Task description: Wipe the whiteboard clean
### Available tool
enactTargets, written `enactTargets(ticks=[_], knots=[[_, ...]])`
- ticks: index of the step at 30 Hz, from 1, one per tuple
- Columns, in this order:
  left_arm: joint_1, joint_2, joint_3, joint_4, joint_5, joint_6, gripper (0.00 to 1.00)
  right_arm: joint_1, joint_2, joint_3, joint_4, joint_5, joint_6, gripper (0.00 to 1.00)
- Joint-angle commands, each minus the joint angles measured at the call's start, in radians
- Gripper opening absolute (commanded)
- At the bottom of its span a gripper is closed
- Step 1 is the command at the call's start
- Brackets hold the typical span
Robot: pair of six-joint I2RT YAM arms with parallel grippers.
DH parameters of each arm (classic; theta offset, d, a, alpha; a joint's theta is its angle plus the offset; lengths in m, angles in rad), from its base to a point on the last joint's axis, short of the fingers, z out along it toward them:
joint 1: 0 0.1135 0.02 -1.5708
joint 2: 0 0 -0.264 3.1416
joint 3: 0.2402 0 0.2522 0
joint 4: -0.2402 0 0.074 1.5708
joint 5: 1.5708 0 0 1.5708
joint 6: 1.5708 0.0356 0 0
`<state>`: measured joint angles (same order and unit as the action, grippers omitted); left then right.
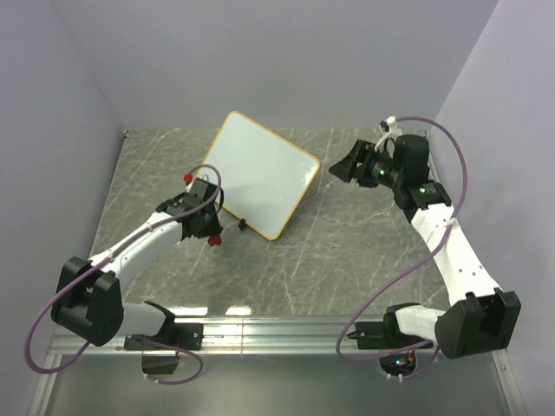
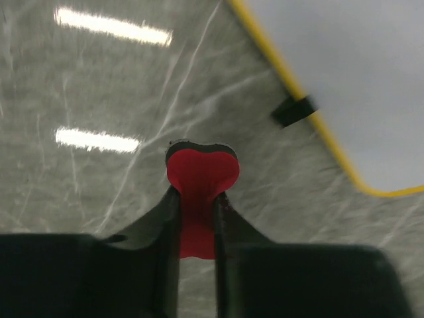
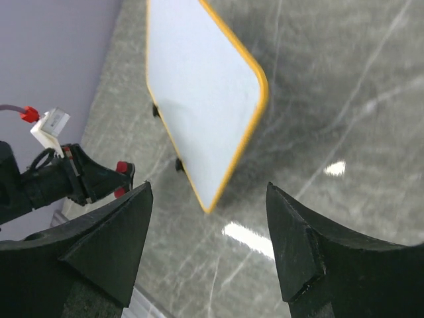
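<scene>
The whiteboard (image 1: pixel 260 173) lies on the grey marble table, white with a yellow-orange rim, and its face shows no marks; it also shows in the wrist views as whiteboard (image 2: pixel 358 79) and whiteboard (image 3: pixel 199 99). My left gripper (image 1: pixel 201 211) sits just off the board's near-left edge, shut on the waist of a red bone-shaped eraser (image 2: pixel 201 173). The eraser's red ends stick out either side of the fingers (image 1: pixel 213 240). My right gripper (image 1: pixel 342 167) stands open and empty beside the board's right corner, not touching it; open right gripper (image 3: pixel 209 187).
Small black clips (image 1: pixel 243 225) sit on the board's near edge, one clip (image 2: pixel 293 110) close to the eraser. Purple walls enclose the table on three sides. A metal rail (image 1: pixel 286 329) and the arm bases run along the near edge.
</scene>
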<state>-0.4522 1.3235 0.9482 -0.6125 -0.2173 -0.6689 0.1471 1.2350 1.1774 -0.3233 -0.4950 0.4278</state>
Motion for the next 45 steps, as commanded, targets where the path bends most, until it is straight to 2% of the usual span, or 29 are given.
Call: enactTargets(ticks=[1, 3, 6, 7, 10, 11, 12, 17, 21, 28, 32, 39, 44, 45], knots=[[0.001, -0.044, -0.089, 0.025, 0.041, -0.061, 0.3, -0.001, -0.069, -0.068, 0.001, 0.032, 0.023, 0.76], [0.001, -0.041, -0.121, 0.036, 0.044, -0.077, 0.37, -0.001, -0.118, -0.1, -0.006, 0.044, 0.026, 0.76], [0.001, -0.04, -0.158, 0.046, 0.033, -0.09, 0.53, -0.003, -0.187, -0.143, -0.017, 0.058, 0.035, 0.76], [0.001, -0.049, -0.157, 0.048, 0.033, -0.09, 0.65, -0.001, -0.207, -0.156, -0.02, 0.061, 0.04, 0.76], [0.0, -0.078, -0.135, 0.03, 0.018, -0.1, 0.93, -0.001, -0.284, -0.196, -0.045, 0.064, 0.034, 0.77], [-0.002, -0.087, -0.128, 0.004, 0.007, -0.103, 0.94, -0.003, -0.301, -0.2, -0.059, 0.067, 0.026, 0.77], [-0.002, -0.095, -0.121, -0.01, -0.008, -0.103, 0.99, -0.003, -0.336, -0.206, -0.072, 0.069, 0.02, 0.78], [-0.002, -0.138, -0.063, -0.075, -0.045, -0.089, 1.0, -0.001, -0.422, -0.203, -0.171, 0.056, -0.03, 0.79], [-0.008, -0.152, 0.061, -0.179, -0.056, -0.084, 0.95, -0.001, -0.537, -0.205, -0.243, 0.03, -0.024, 0.79], [-0.048, -0.254, 0.346, -0.331, -0.085, -0.066, 0.94, -0.003, -0.817, -0.283, -0.332, -0.066, 0.166, 0.79], [-0.049, -0.268, 0.448, -0.397, -0.091, -0.055, 1.0, -0.003, -0.977, -0.355, -0.381, -0.063, 0.223, 0.79], [-0.049, -0.282, 0.622, -0.521, -0.116, -0.086, 1.0, -0.001, -1.045, -0.295, -0.52, -0.068, 0.166, 0.8], [-0.049, -0.313, 0.641, -0.53, -0.09, -0.106, 1.0, -0.003, -1.065, -0.245, -0.588, -0.063, 0.137, 0.8], [-0.049, -0.332, 0.626, -0.498, -0.038, -0.094, 0.99, -0.001, -1.068, -0.237, -0.603, -0.062, 0.137, 0.8]])
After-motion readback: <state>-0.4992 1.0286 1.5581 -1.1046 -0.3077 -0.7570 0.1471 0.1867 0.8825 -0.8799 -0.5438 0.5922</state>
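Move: The left hand still holds the red eraser; the bare table patch it is taken to lies about 4 cm back and some 8 cm below. The whiteboard's nearer clip is roughly 2 cm ahead, 5 cm right; its near corner 2 cm back, 13 cm right; its middle 14 cm ahead, 10 cm right. From the empty right hand, that patch lies roughly 11 cm back, 29 cm left and 27 cm below. Down and back, about 5 cm down, the left hand takes the eraser to the table in front of the whiteboard, opens its fingers wide to let go, then climbs some 30 cm clear, fingertips tilting up towards forward. Meanwhile the right hand, empty and open, draws back about 25 cm towards its base, away from the board. ##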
